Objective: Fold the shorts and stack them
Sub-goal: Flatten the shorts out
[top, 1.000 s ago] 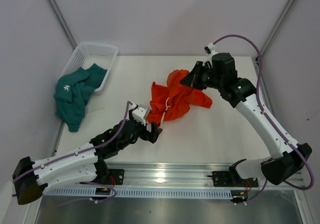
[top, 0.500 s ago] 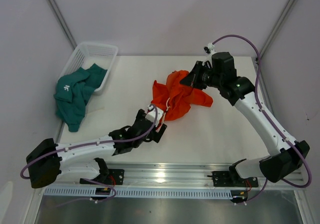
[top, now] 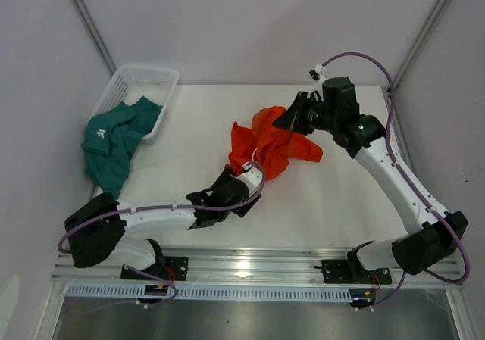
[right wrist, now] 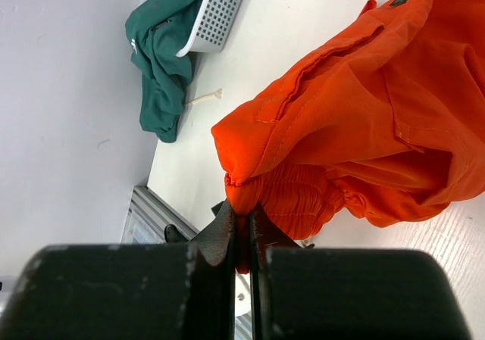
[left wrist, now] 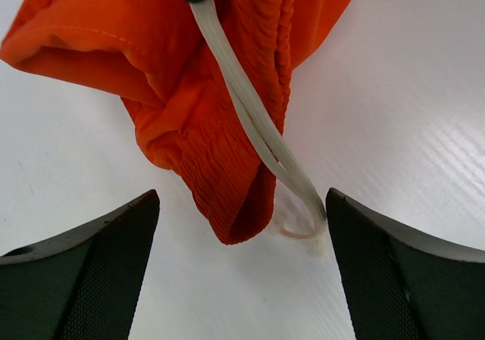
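Note:
The orange shorts (top: 267,145) hang bunched over the middle of the table, lifted by one corner. My right gripper (top: 288,120) is shut on that corner, and the right wrist view shows the fabric (right wrist: 364,113) pinched between the jaws (right wrist: 242,213). My left gripper (top: 253,184) is open and low over the table at the garment's lowest tip. In the left wrist view the elastic waistband (left wrist: 227,196) and the white drawstring (left wrist: 254,116) dangle between the spread fingers (left wrist: 106,257) without touching them. The teal shorts (top: 114,139) spill over the basket's near rim onto the table at the far left.
A white mesh basket (top: 155,79) stands at the back left corner, partly under the teal shorts (right wrist: 159,60). A loose white drawstring end (right wrist: 204,96) lies on the table beside them. The metal rail (top: 250,268) runs along the near edge.
My left arm has stretched forward and to the right, bringing its open gripper up to the hanging tip of the orange shorts. The right arm and its grip have stayed put.

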`<act>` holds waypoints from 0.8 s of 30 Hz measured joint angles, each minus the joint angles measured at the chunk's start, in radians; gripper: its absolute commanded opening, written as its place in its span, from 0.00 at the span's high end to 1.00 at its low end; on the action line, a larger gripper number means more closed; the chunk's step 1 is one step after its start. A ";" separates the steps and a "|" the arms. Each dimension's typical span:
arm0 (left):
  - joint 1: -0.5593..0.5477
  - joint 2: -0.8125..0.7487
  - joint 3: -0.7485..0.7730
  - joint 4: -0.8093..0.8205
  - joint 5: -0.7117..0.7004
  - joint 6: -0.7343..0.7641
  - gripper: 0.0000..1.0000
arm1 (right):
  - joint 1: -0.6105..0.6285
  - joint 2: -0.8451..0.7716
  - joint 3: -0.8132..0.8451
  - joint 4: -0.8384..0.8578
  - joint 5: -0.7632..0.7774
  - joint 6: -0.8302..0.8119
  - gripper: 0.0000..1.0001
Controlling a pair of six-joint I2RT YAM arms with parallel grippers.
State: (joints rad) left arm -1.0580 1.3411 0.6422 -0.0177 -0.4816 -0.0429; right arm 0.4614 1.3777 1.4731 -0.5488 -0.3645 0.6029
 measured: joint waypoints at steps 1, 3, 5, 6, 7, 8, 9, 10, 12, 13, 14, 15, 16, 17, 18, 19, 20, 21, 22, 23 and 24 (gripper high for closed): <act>0.000 0.013 0.000 0.000 -0.009 0.000 0.13 | -0.002 0.001 0.000 0.001 -0.002 0.000 1.00; 0.000 0.033 0.000 0.000 -0.021 -0.001 0.22 | -0.004 0.002 0.000 0.001 -0.006 0.000 1.00; 0.000 0.054 0.000 0.000 -0.037 -0.002 0.34 | -0.006 0.003 -0.001 0.000 -0.010 0.000 1.00; 0.000 0.064 0.000 0.000 -0.045 -0.002 0.44 | -0.007 0.003 -0.001 0.001 -0.011 0.000 1.00; 0.000 0.076 0.003 -0.004 -0.056 -0.001 0.48 | -0.007 0.003 -0.001 0.002 -0.012 0.000 1.00; 0.000 0.090 0.008 -0.007 -0.067 -0.001 0.51 | -0.007 0.003 -0.001 0.002 -0.013 0.000 1.00; 0.000 0.102 0.013 -0.009 -0.074 -0.001 0.59 | -0.007 0.003 -0.001 0.003 -0.015 0.000 1.00; 0.000 0.116 0.021 -0.014 -0.084 -0.003 0.64 | -0.007 0.003 -0.001 0.003 -0.016 0.000 1.00; 0.000 0.140 0.039 -0.026 -0.104 -0.005 0.86 | -0.007 0.003 -0.001 0.003 -0.018 0.000 1.00; 0.000 0.148 0.048 -0.032 -0.114 -0.010 0.98 | -0.007 0.003 -0.001 0.003 -0.019 0.000 1.00; 0.000 0.152 0.056 -0.039 -0.122 -0.011 1.00 | -0.008 0.003 -0.001 0.003 -0.019 0.000 1.00; 0.000 0.152 0.062 -0.044 -0.126 -0.007 1.00 | -0.008 0.003 -0.001 0.003 -0.018 0.000 1.00; 0.000 0.151 0.068 -0.048 -0.136 -0.010 1.00 | -0.010 0.003 -0.001 0.003 -0.018 0.000 1.00; 0.000 0.151 0.075 -0.053 -0.144 -0.010 1.00 | -0.012 0.002 -0.001 0.003 -0.018 0.000 1.00; 0.000 0.149 0.080 -0.057 -0.149 -0.011 1.00 | -0.014 0.002 -0.001 0.003 -0.017 0.000 1.00; 0.000 0.146 0.087 -0.066 -0.153 -0.010 1.00 | -0.017 0.001 -0.001 0.002 -0.015 0.002 1.00; 0.000 0.140 0.092 -0.079 -0.154 -0.011 1.00 | -0.019 -0.001 -0.002 0.000 -0.013 0.005 1.00; 0.000 0.133 0.099 -0.094 -0.155 -0.012 1.00 | -0.020 -0.004 -0.002 -0.003 -0.009 0.009 1.00; 0.000 0.121 0.107 -0.113 -0.154 -0.014 1.00 | -0.023 -0.008 -0.002 -0.007 -0.005 0.014 1.00; -0.001 0.105 0.118 -0.136 -0.151 -0.020 1.00 | -0.024 -0.014 -0.001 -0.012 0.000 0.019 1.00; -0.004 0.088 0.135 -0.170 -0.146 -0.027 1.00 | -0.025 -0.020 -0.001 -0.019 0.006 0.027 1.00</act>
State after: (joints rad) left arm -1.0618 1.4292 0.7769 -0.1875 -0.6281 -0.0700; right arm 0.4362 1.3575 1.4723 -0.5678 -0.3584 0.6296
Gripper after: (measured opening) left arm 0.034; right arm 0.035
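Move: The shorts' loose lower waistband corner is just under the left fingers, about 3 cm below and roughly 1 cm ahead and 1 cm to the left. The drawstring end hangs some 3 cm to the right of that corner, and a loose fold lies about 9 cm ahead and 2 cm left of the left gripper. From the right gripper, which already holds the shorts' upper end, the corner is about 28 cm below, 8 cm back and 9 cm to the left. Lower the open left gripper about 3 cm, easing slightly left and forward, until the fingers straddle the loose waistband corner. Close them fully to pinch it, rolling the wrist some 10 degrees on the way, then lift about 3.5 cm. Keep the right gripper's pinch and hold it in place high up, letting it start about 1 cm to the right at the end. ##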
